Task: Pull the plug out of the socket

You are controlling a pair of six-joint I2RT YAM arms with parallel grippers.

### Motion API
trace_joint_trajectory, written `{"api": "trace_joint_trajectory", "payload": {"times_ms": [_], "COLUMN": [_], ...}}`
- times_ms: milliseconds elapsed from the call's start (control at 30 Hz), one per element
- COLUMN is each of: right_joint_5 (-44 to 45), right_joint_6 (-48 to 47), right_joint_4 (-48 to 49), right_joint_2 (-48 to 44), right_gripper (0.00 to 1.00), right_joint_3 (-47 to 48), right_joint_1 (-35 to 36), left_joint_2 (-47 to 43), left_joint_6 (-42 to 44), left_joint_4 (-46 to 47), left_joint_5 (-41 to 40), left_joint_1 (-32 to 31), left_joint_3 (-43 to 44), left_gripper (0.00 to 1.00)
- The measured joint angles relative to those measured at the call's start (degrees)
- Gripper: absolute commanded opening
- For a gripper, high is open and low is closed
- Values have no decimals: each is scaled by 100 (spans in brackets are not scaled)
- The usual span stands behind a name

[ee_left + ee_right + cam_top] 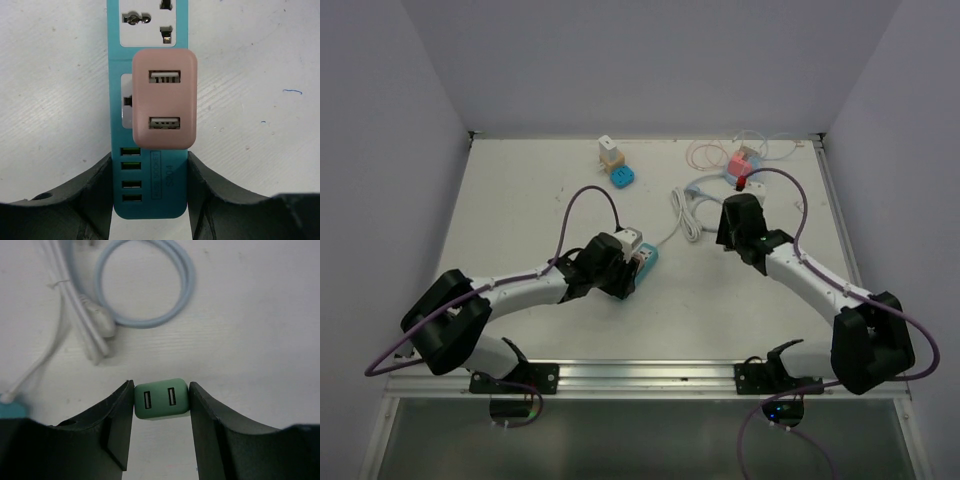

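A teal socket strip (150,195) lies flat on the white table, and my left gripper (150,160) is shut on its near end, one finger on each long side. A pink two-port plug (165,100) sits in the strip just beyond the fingers. In the top view the strip (648,262) lies near the table's centre. My right gripper (161,386) is shut on a small green two-port plug (161,399), held over bare table to the right of the strip and apart from it. That plug's prongs are hidden. A corner of the strip (10,411) shows at the left edge.
A bundled white cable (85,330) and a coiled pale blue cable (145,285) lie just beyond the right gripper. At the back stand a white charger (609,152), a blue adapter (623,178) and a pink charger (744,163) with thin looped wires. Walls enclose three sides.
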Motion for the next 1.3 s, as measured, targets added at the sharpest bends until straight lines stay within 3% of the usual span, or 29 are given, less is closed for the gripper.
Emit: {"api": "trace_joint_trajectory", "payload": {"times_ms": [167, 333, 433, 467, 567, 600, 700, 800, 1000, 1300], "right_joint_5": [-39, -278, -332, -354, -413, -424, -487, -754, -1617, -2675], "right_joint_6": [341, 514, 579, 599, 623, 627, 651, 595, 391, -127], "right_joint_4": [-623, -960, -1001, -1001, -1005, -1003, -988, -879, -13, 1497], "right_joint_2": [505, 1119, 1292, 1322, 1331, 1331, 1294, 1060, 258, -46], "right_gripper": [5, 10, 22, 32, 49, 62, 77, 83, 87, 88], "right_joint_3": [129, 234, 297, 308, 317, 317, 317, 282, -98, -498], "right_joint_1": [-890, -981, -992, -1005, -1034, -1040, -1045, -1045, -857, 638], "left_joint_2": [-299, -343, -343, -343, -343, -343, -343, -343, -343, -374], "left_joint_6": [42, 90, 98, 101, 103, 103, 103, 103, 101, 55], "left_joint_4": [31, 107, 160, 168, 173, 179, 192, 212, 240, 291], "left_joint_5": [-299, -372, -372, -369, -367, -363, -348, -317, -208, 153], "left_joint_1": [17, 20, 20, 20, 20, 20, 20, 20, 20, 22], "left_joint_3": [-203, -289, -328, -332, -334, -334, -334, -334, -334, -323], "left_gripper": [0, 0, 0, 0, 0, 0, 0, 0, 0, 0]}}
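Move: My right hand already holds the green plug, pulled off the socket. The bare patch of table I take it to lies about 5 cm to the right, 1 cm back and 9 cm below; from my left hand it is some 26 cm right and 9 cm ahead. From my right hand the white cable coil lies about 8 cm left and 6 cm ahead, the grey hose loop 3 cm left and 8 cm ahead, and the pink plug, still in the socket, 20 cm left and 7 cm back. I carry the green plug right and then down about 8 cm to the bare table, tipping my right fingers more steeply down, and open them to let it go. Then I rise and swing back left some 17 cm towards the pink plug, drifting slightly back, fingers wide, the wrist turning about 40 degrees counter-clockwise. My left hand keeps its grip on the socket, shifting only a little left and back again. ##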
